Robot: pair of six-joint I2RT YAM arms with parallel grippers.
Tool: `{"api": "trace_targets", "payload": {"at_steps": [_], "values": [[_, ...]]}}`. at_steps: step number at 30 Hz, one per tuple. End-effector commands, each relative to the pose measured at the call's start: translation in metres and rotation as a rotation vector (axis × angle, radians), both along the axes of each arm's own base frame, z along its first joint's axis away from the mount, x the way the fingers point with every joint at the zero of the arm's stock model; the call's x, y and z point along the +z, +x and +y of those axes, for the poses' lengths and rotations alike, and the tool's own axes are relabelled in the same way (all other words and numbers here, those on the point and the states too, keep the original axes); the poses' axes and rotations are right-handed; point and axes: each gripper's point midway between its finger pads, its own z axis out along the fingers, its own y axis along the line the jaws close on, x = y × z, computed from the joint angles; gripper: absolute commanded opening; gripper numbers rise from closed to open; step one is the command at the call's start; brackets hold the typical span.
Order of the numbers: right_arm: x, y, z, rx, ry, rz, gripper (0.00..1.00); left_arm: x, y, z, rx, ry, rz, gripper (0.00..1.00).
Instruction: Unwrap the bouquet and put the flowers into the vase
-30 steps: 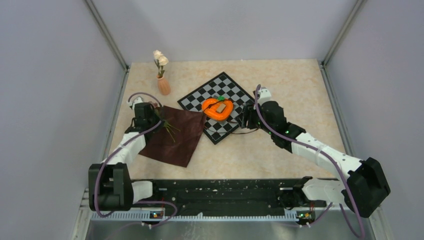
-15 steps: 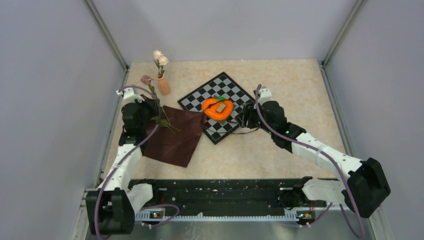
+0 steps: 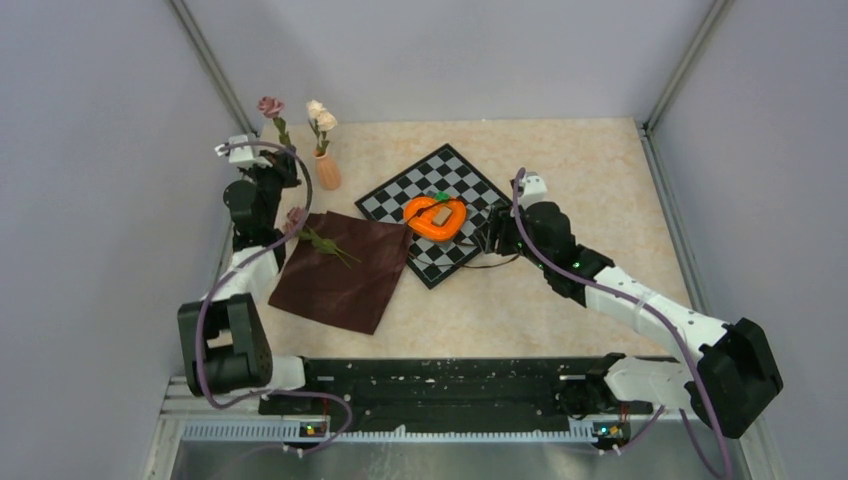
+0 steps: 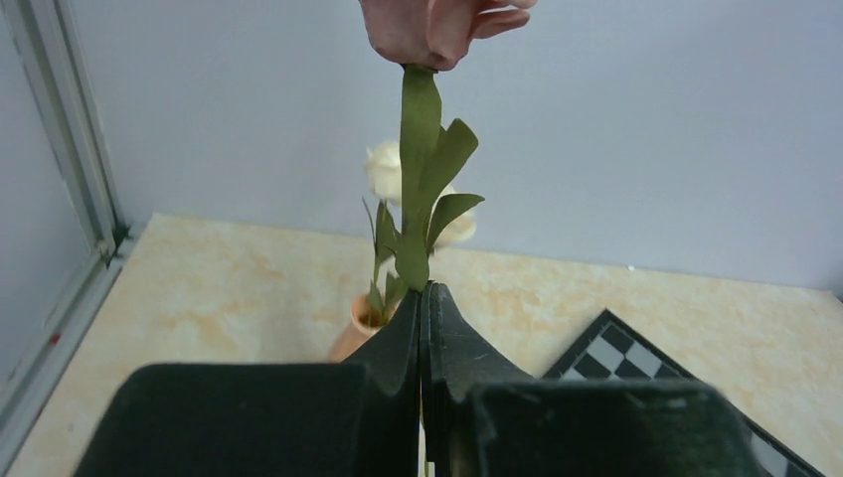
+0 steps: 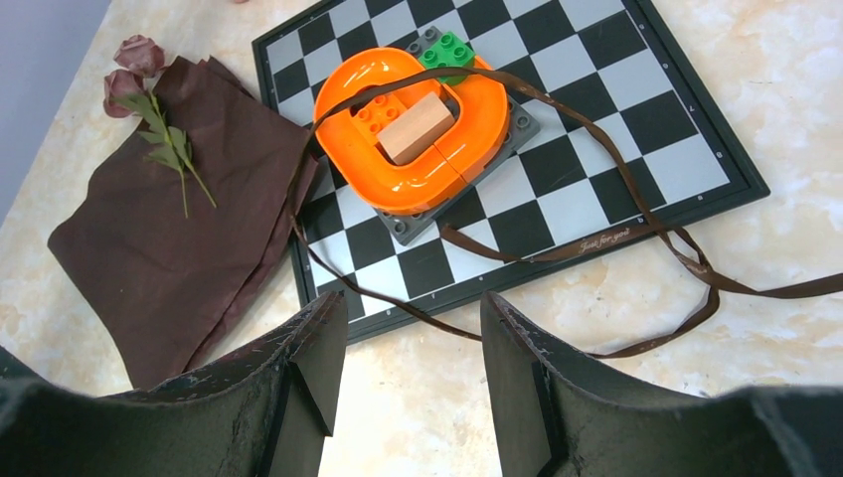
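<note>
The bouquet lies unwrapped: its maroon cloth (image 3: 340, 272) (image 5: 169, 258) is spread flat on the table's left side. Two mauve flowers (image 3: 300, 224) (image 5: 134, 68) lie on its far corner. My left gripper (image 3: 284, 160) (image 4: 425, 290) is shut on the green stem of a pink rose (image 3: 270, 105) (image 4: 437, 25), held upright in the air just left of the vase (image 3: 327, 172) (image 4: 356, 333). The terracotta vase holds cream roses (image 3: 320, 115) (image 4: 383, 169). My right gripper (image 3: 492, 235) (image 5: 413, 318) hangs open and empty by the chessboard's right corner.
A chessboard (image 3: 455, 170) (image 5: 636, 109) carries an orange heart-shaped toy (image 3: 435, 217) (image 5: 408, 134). The thin brown ribbon (image 5: 616, 229) trails loose over the heart, the board and the table in front of my right gripper. The left wall post stands close behind my left arm.
My left gripper has risen from the cloth with the pink rose and carried it back toward the vase. The right arm has not moved.
</note>
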Motion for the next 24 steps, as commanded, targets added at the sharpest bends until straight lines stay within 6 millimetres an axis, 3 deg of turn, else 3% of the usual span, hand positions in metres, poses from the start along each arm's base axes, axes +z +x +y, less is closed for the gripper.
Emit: {"api": "trace_targets", "payload": {"at_steps": [1, 4, 11, 24], "values": [[0.023, 0.009, -0.003, -0.026, 0.003, -0.062, 0.54, 0.076, 0.021, 0.01, 0.024, 0.081, -0.284, 0.0], [0.025, 0.012, -0.004, -0.04, -0.002, -0.068, 0.54, 0.089, 0.04, 0.014, 0.028, 0.079, -0.336, 0.0], [0.032, 0.017, -0.005, -0.069, 0.021, -0.091, 0.54, 0.075, 0.081, 0.02, 0.019, 0.075, -0.359, 0.0], [0.029, 0.027, 0.0, -0.079, 0.003, -0.084, 0.54, 0.05, 0.106, 0.019, -0.009, 0.073, -0.373, 0.0]]}}
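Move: The vase stands about 11 cm ahead of the left hand and 2 cm to its right, its middle some 19 cm lower; the white flowers already in it have their blooms about 12 cm ahead, 4 cm right and nearly level with the hand. The roses left on the wrapping lie roughly 6 cm back, 2 cm right and 24 cm below. From the right hand the vase is about 23 cm ahead, 38 cm left and 9 cm down. The pink rose, still pinched by its stem and standing head up, is carried forward about 11 cm by the left hand towards the vase, drifting slightly left. The hand rises some 5 cm on the way, then sinks most of that back as it slows, the fingers tipping up about 15 degrees and staying shut. ##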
